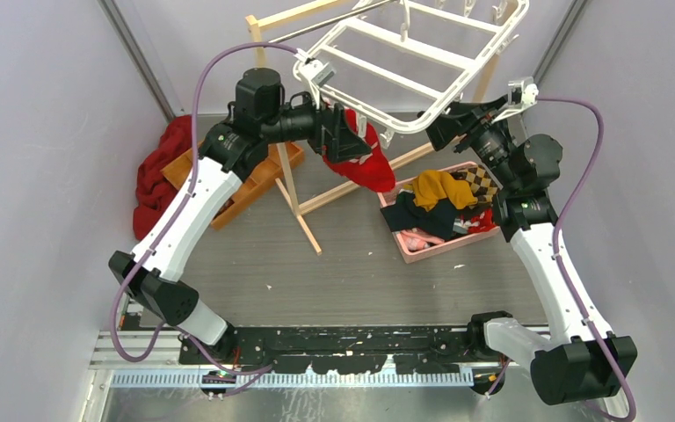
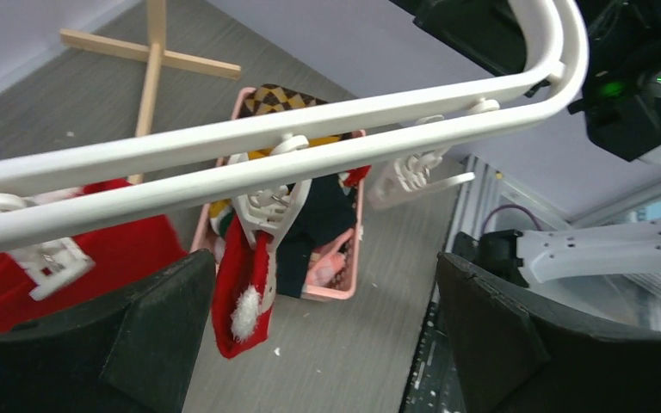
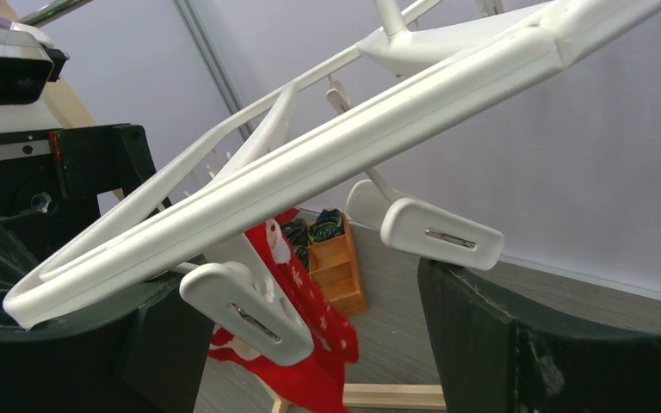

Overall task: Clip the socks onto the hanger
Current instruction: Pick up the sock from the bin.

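Note:
The white hanger (image 1: pixel 415 60) hangs tilted from the wooden rack at the back. A red sock (image 1: pixel 372 169) dangles from a clip on its near rail. My left gripper (image 1: pixel 344 134) sits just left of that sock, open. In the left wrist view its fingers (image 2: pixel 138 344) stand wide apart under the rail (image 2: pixel 327 142), with a clipped red sock (image 2: pixel 234 297) bearing a white pompom just inside the left finger. My right gripper (image 1: pixel 446 123) is at the hanger's near right corner, open. In the right wrist view a white clip (image 3: pixel 245 311) pinching a red patterned sock (image 3: pixel 314 323) hangs between its fingers (image 3: pixel 516 344).
A pink basket (image 1: pixel 429 252) of mixed garments stands at the right, below the right arm. A wooden tray (image 1: pixel 248 183) and a dark red cloth (image 1: pixel 160 171) lie at the left. The wooden rack's legs (image 1: pixel 303 215) cross the floor under the hanger. An empty clip (image 3: pixel 443 234) hangs by the right finger.

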`<state>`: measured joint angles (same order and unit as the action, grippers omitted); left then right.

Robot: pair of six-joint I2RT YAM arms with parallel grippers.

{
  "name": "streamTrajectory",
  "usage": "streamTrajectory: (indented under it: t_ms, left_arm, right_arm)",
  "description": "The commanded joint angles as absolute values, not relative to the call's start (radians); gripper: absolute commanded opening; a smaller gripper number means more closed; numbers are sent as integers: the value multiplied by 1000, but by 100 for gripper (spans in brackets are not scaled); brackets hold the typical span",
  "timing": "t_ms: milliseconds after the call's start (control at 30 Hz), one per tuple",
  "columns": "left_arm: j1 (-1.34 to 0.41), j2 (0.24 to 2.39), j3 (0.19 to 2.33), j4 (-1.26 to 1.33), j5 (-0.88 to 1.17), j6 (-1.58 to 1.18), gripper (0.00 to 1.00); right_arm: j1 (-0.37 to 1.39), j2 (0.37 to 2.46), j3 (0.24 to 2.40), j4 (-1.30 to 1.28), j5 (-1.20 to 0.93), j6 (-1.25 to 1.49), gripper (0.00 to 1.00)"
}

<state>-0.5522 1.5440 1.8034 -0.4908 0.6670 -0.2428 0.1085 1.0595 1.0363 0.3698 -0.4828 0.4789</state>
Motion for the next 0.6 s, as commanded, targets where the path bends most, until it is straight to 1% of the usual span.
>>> streamTrajectory:
  t_ms: [0, 167, 400, 567]
  left_arm:
    - [-533, 1483, 1768, -409, 770, -339, 100]
    - [-510, 1405, 1732, -447, 658, -343, 100]
    - [-502, 1269, 1590, -321, 538, -444, 100]
    - [-485, 1200, 1524, -292, 435, -497, 100]
  right_arm:
    - [99, 1016, 1026, 399, -541, 430, 88]
    - [78, 980, 1010, 323, -624, 363, 90]
    - [58, 900, 966, 171, -684, 247, 91]
    - [41, 866, 958, 67, -694, 191, 91]
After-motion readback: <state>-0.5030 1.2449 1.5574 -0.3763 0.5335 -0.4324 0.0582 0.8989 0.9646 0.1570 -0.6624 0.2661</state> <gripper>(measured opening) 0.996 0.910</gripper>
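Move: The bin of socks lies about 36 cm below the right hand, some 7 cm to its right and 2 cm nearer the base. The hanger's near corner is roughly 4 cm to that hand's left, level fore and aft and 3 cm higher; the hung red sock is about 17 cm to its left, level fore and aft and 8 cm below. From the left hand, the bin is some 27 cm to the right, 1 cm back and 34 cm down. Open hands leave the hanger: right about 6 cm back and down, left 7 cm leftward, up and back. ##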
